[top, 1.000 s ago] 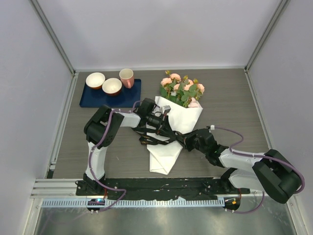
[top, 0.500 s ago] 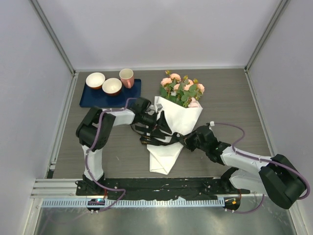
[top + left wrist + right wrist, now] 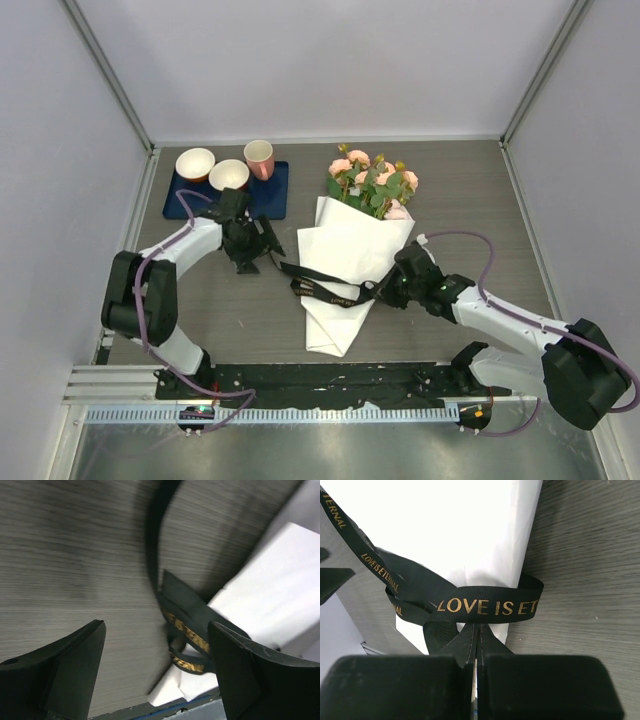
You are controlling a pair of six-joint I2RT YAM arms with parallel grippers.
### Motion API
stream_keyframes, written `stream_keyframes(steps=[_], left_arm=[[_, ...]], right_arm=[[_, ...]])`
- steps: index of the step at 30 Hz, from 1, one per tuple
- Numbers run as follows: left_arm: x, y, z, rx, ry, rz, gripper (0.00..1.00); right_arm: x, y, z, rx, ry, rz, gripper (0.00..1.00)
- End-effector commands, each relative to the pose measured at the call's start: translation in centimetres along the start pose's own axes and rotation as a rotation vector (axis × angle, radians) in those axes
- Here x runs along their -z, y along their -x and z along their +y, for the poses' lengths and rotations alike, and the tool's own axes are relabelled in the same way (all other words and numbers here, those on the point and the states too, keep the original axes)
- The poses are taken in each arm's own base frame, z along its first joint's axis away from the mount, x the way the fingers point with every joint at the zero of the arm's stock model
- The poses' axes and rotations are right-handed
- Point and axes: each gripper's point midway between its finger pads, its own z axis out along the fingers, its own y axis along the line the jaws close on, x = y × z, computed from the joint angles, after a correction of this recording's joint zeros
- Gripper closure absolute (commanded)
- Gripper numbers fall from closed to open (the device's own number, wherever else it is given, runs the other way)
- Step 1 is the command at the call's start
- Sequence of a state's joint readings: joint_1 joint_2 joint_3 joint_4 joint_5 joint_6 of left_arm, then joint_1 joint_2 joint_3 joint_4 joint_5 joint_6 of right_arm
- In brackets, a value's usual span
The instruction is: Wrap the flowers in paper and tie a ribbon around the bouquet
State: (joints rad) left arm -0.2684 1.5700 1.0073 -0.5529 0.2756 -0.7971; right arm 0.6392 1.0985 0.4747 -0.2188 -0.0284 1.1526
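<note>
The bouquet lies on the table with its pink flowers [image 3: 368, 180] at the far end. Its white paper [image 3: 345, 250] narrows to a cone toward me. The black ribbon [image 3: 325, 290] with gold lettering is looped across the cone's lower part. My right gripper [image 3: 386, 293] is shut on the ribbon [image 3: 490, 605] at the cone's right edge, its fingertips [image 3: 470, 640] pinching the band against the paper [image 3: 445, 530]. My left gripper [image 3: 258, 258] stands open to the left of the cone with nothing in it. In the left wrist view the ribbon [image 3: 185, 625] and paper [image 3: 280, 590] lie beyond that gripper [image 3: 155, 650].
A dark blue mat [image 3: 272, 195] at the back left carries two white bowls [image 3: 195, 163] [image 3: 229, 176] and a pink cup [image 3: 259, 158], close behind my left wrist. Grey walls enclose the table on three sides.
My left gripper has opened, let go of the ribbon and swung left toward the mat. My right gripper has shut on the ribbon and shifted slightly closer to me.
</note>
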Motion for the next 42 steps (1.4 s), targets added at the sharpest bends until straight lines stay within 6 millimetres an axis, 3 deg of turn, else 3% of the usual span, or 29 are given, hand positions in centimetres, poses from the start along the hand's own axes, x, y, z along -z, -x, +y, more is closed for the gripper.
stream_keyframes(steps=[1,4,6,7,8,10,11,12,14,16,18,19,22,23,25,26,29,32,36,39,42], left_arm=[[-1.8,0.0,3.4,0.098,0.199,-0.001,0.13],[-4.0,-0.2,2.9,0.124,0.179,0.024,0.16],[-5.2,0.1,3.4,0.101,0.224,0.008,0.32],[-5.6,0.4,3.8,0.094,0.239,-0.003,0.42],[-5.7,1.0,4.2,0.099,0.26,-0.02,0.66],[-5.9,2.1,4.5,0.097,0.274,-0.087,0.89],[-6.0,2.4,4.8,0.12,0.287,-0.111,1.0],[-5.8,2.8,4.7,0.12,0.279,-0.136,1.0],[-4.9,3.7,4.8,0.129,0.298,-0.199,1.0],[-3.4,4.4,4.9,0.149,0.313,-0.254,1.0],[-2.2,5.4,5.2,0.171,0.334,-0.331,1.0],[-1.2,6.0,4.4,0.174,0.301,-0.372,1.0],[-0.1,6.6,4.5,0.233,0.298,-0.426,1.0],[0.1,6.8,4.0,0.242,0.269,-0.434,1.0],[-0.1,7.3,2.3,0.234,0.19,-0.429,1.0],[0.0,7.8,1.4,0.224,0.165,-0.429,1.0],[0.6,9.0,-0.4,0.202,0.12,-0.436,1.0],[1.3,9.8,0.0,0.235,0.132,-0.429,1.0],[2.4,10.7,2.3,0.3,0.177,-0.451,1.0],[2.5,10.6,4.2,0.358,0.229,-0.442,1.0],[2.1,10.3,5.1,0.377,0.245,-0.433,1.0]], right_arm=[[0.8,0.5,1.4,0.061,-0.001,0.013,1.0],[0.8,0.3,1.4,0.059,-0.016,0.035,1.0],[0.9,0.2,1.2,0.061,-0.031,0.038,1.0],[1.0,0.3,1.2,0.069,-0.037,0.036,1.0],[1.2,0.5,1.3,0.094,-0.043,0.034,1.0],[1.5,0.2,-0.6,0.137,-0.145,0.062,1.0],[1.9,0.5,-0.3,0.192,-0.156,0.066,1.0],[2.7,0.0,-2.0,0.221,-0.243,0.107,1.0],[3.5,1.8,-3.5,0.299,-0.385,0.068,1.0],[5.7,2.4,-7.1,0.415,-0.6,0.111,1.0],[7.7,3.3,-8.5,0.468,-0.751,0.131,1.0],[8.3,3.8,-8.7,0.474,-0.778,0.116,1.0],[9.3,5.8,-7.4,0.464,-0.797,0.028,1.0],[9.2,6.6,-6.2,0.444,-0.773,0.002,1.0],[8.3,6.9,-5.2,0.409,-0.738,0.016,1.0],[7.7,7.2,-3.7,0.396,-0.685,0.01,1.0],[6.2,8.6,-3.0,0.376,-0.673,0.006,1.0],[5.4,10.2,-3.9,0.407,-0.737,0.017,1.0],[7.9,14.4,-5.9,0.473,-0.961,-0.119,1.0],[9.7,15.5,-6.7,0.445,-1.044,-0.175,1.0],[11.5,16.4,-6.2,0.407,-1.056,-0.265,1.0]])
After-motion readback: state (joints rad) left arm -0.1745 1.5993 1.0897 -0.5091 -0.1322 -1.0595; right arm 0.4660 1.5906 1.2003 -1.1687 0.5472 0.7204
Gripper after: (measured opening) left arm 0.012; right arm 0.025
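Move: The loose ribbon tail I go for lies between my open left fingers, about 6 cm below, 1 cm ahead and 1 cm left. The paper wrap is some 19 cm to that hand's right and 3 cm nearer me; the blue tray is about 14 cm ahead and 12 cm left. My right hand already holds ribbon; its goal, bare table beyond the paper, lies about 5 cm ahead and 15 cm right. The flowers are roughly 25 cm straight ahead of it. I dip my left hand about 5 cm and pinch the ribbon tail, then draw it left, forward and up towards the tray, turning some 30 degrees counter-clockwise. My right hand keeps its hold and drags its ribbon right past the paper's edge, about 15 cm in all, first edging back, then reaching forward, the fingertips swinging from leaning left to leaning right. ##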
